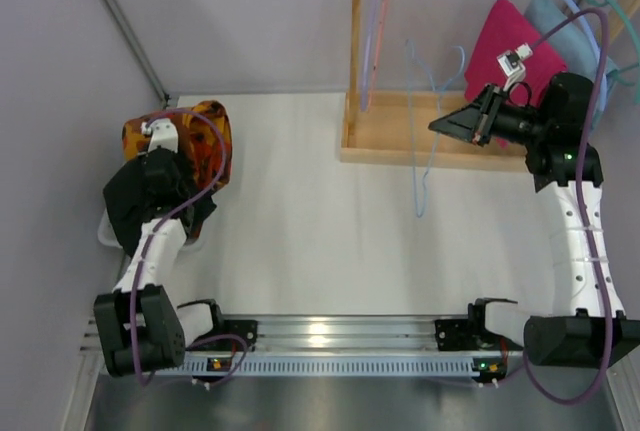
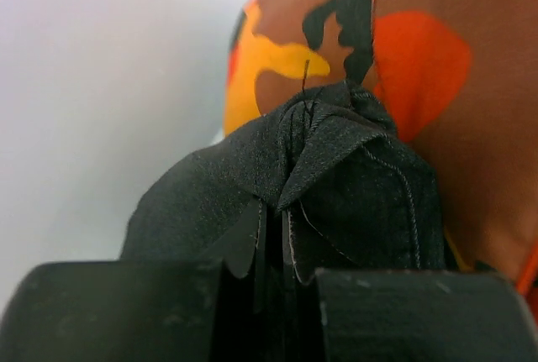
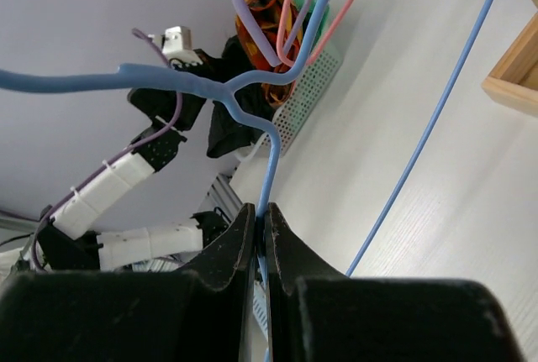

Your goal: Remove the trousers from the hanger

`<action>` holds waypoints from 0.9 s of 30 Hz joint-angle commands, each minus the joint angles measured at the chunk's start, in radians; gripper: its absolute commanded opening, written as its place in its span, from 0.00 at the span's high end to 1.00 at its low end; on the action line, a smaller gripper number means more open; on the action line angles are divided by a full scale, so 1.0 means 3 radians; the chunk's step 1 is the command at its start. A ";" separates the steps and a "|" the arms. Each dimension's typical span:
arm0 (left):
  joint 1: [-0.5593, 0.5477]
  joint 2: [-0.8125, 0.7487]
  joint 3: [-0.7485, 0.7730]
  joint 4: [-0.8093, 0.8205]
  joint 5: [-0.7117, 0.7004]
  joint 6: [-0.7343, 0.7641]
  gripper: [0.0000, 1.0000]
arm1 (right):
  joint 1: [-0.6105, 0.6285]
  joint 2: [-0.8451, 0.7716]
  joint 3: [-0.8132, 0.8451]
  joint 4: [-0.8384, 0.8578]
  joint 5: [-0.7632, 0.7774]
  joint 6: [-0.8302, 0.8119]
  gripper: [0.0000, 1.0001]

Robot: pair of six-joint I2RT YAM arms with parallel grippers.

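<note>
The black trousers [image 1: 140, 201] hang bunched at the far left, over a white basket. My left gripper [image 2: 286, 240] is shut on a fold of them [image 2: 336, 169]. In the top view the trousers cover most of its fingers. The empty blue wire hanger [image 1: 422, 151] hangs in front of the wooden rack. My right gripper [image 1: 462, 123] is shut on its thin wire [image 3: 269, 169], with the jaws pinching it just below the fork [image 3: 266, 219]. No cloth is on this hanger.
An orange camouflage garment [image 1: 190, 136] lies in the white basket [image 3: 313, 85] behind the trousers. The wooden rack [image 1: 400, 146] holds more wire hangers [image 1: 375, 21]. A pink cloth [image 1: 508, 46] and a light blue cloth [image 1: 572, 36] hang at the back right.
</note>
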State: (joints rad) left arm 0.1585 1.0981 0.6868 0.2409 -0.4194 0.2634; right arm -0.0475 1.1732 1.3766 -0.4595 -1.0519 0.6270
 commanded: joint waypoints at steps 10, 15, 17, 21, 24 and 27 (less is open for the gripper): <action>0.0003 0.0078 0.0175 -0.0117 0.0467 -0.0520 0.02 | 0.0046 0.0159 0.0795 -0.0237 0.0423 0.0022 1.00; 0.0008 -0.0326 0.0420 -0.0470 0.0702 -0.0551 0.02 | 0.0076 0.0536 0.1361 -0.0304 0.0729 0.0078 1.00; 0.0008 -0.0423 0.0487 -0.0557 0.0738 -0.0596 0.02 | 0.0102 0.0706 0.1608 -0.0401 0.0873 0.0053 1.00; 0.0003 -0.0628 0.0625 -0.0736 0.0866 -0.0694 0.02 | 0.0122 0.1180 0.2190 -0.0661 0.1001 -0.0054 1.00; -0.0002 -0.0679 0.0717 -0.0788 0.0974 -0.0781 0.02 | 0.0133 0.1503 0.2614 -0.0769 0.1077 -0.0136 1.00; -0.0002 -0.0705 0.0789 -0.0889 0.1009 -0.0847 0.02 | 0.0133 0.1784 0.3013 -0.0800 0.1129 -0.0172 1.00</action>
State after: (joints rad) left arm 0.1608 0.8978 0.8806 0.0254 -0.1555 0.0513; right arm -0.0200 1.6573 2.1521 -0.6701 -0.7540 0.6075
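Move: Black trousers are pinched in the left gripper; the white basket they are going into lies about 15 cm below it and perhaps 2 cm back, level sideways, with the camouflage cloth some 5 cm ahead, 7 cm right and 5 cm below. The right gripper holds the empty blue hanger; its free spot on the rail is roughly 20 cm ahead, 5 cm right and 20 cm above. The empty purple and pink hangers hang about 18 cm ahead, 10 cm left and 5 cm above, the pink garment some 14 cm ahead, 15 cm right, about level. Open the left gripper wide while sinking the last 4 cm into the basket, letting go of the trousers, then lift some 14 cm clear, easing right and tipping the fingers up. Meanwhile keep the right grip on the blue hanger, raise it first, then carry it forward about 13 cm towards the rail, turning some 15 degrees clockwise. ##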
